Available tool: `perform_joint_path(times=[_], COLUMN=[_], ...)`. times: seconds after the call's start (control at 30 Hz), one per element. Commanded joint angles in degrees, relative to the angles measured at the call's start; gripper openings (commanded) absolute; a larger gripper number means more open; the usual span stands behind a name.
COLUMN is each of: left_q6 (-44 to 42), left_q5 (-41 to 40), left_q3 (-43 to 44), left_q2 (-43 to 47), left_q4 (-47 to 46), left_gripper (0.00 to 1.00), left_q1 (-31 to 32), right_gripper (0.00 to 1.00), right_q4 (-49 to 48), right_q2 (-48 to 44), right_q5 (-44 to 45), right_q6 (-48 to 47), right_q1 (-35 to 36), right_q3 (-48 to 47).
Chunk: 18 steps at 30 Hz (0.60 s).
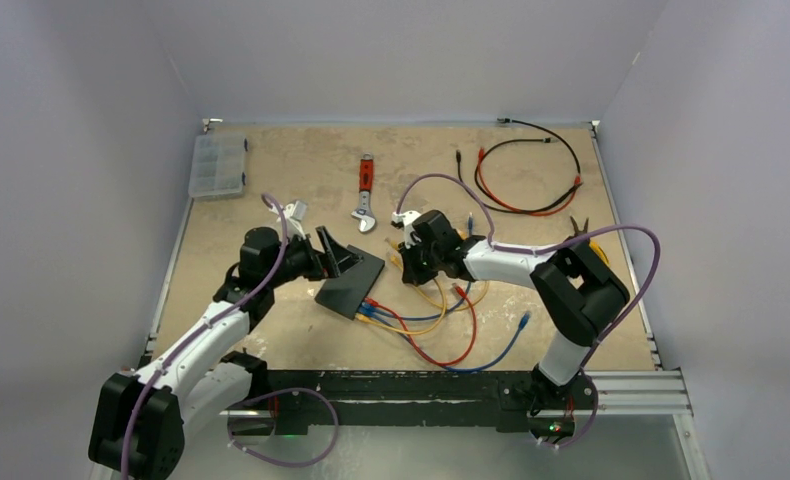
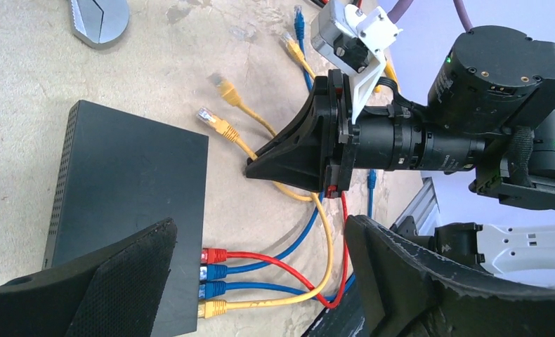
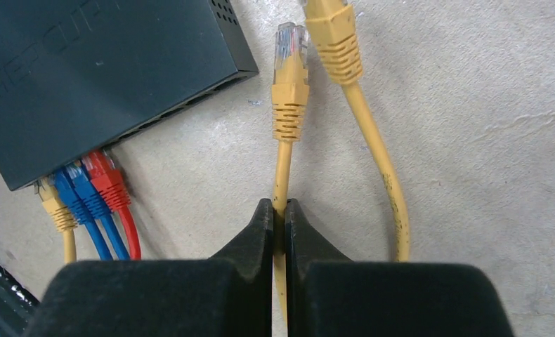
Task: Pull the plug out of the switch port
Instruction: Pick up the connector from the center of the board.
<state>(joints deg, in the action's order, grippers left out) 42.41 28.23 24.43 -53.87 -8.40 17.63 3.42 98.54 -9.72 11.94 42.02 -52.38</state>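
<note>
The black switch (image 1: 351,285) (image 2: 131,182) (image 3: 106,70) lies flat in the middle of the table. Several plugs sit in its ports: red (image 2: 215,255) (image 3: 106,182), blue (image 3: 71,189) and yellow (image 2: 213,307). My right gripper (image 3: 280,210) (image 1: 408,262) is shut on a yellow cable (image 3: 282,168) just behind its plug (image 3: 289,77), which lies free on the table, apart from the switch. A second loose yellow plug (image 3: 334,35) lies beside it. My left gripper (image 2: 260,281) (image 1: 336,255) hangs open over the switch's back end, holding nothing.
A red-handled wrench (image 1: 366,195) lies behind the switch. A clear compartment box (image 1: 218,166) stands at the back left. Black and red leads (image 1: 526,175) coil at the back right. Loose red, blue and yellow cables (image 1: 441,320) sprawl in front of the right arm.
</note>
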Motion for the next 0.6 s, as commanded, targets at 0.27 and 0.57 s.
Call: perform_joint_path(times=[0.27, 0.57], left_q6=[-5.2, -9.2], left_q5=[-4.4, -8.7], left_q3=[2.6, 4.7], left_q2=[3.5, 3.1], left_q4=[6.3, 12.6], left_gripper=[0.91, 0.91], left_q1=[-0.8, -0.8], right_gripper=[0.00, 0.00], right_q4=[-0.3, -1.6], right_q2=[-6.3, -14.1], right_q5=[-8.6, -12.2], right_q6=[0.8, 3.9], right_q1=[0.3, 0.3], right_q3=[-5.5, -9.9])
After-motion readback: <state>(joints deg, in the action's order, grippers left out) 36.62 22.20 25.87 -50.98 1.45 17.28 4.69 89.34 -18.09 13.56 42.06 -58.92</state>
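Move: The right hand is already shut on the yellow cable just behind its connector, whose middle lies about 3 cm ahead and 2 cm left of the pinch at the same height. A second yellow connector hangs some 5 cm ahead, 3 cm left and 3 cm higher; the switch's middle is roughly 10 cm left and 1 cm back, level in height. From the left hand, the held connector is about 2 cm ahead, 9 cm right and 13 cm below. Keeping its pinch on the yellow cable behind the connector, the right hand lifts some 11 cm, slowly at first and then faster, drifting about 4 cm left towards the switch while its down-slanted fingers swing up some 15 degrees. The left hand, empty and still wide open, eases a couple of centimetres left and slightly down, rolling a little. ##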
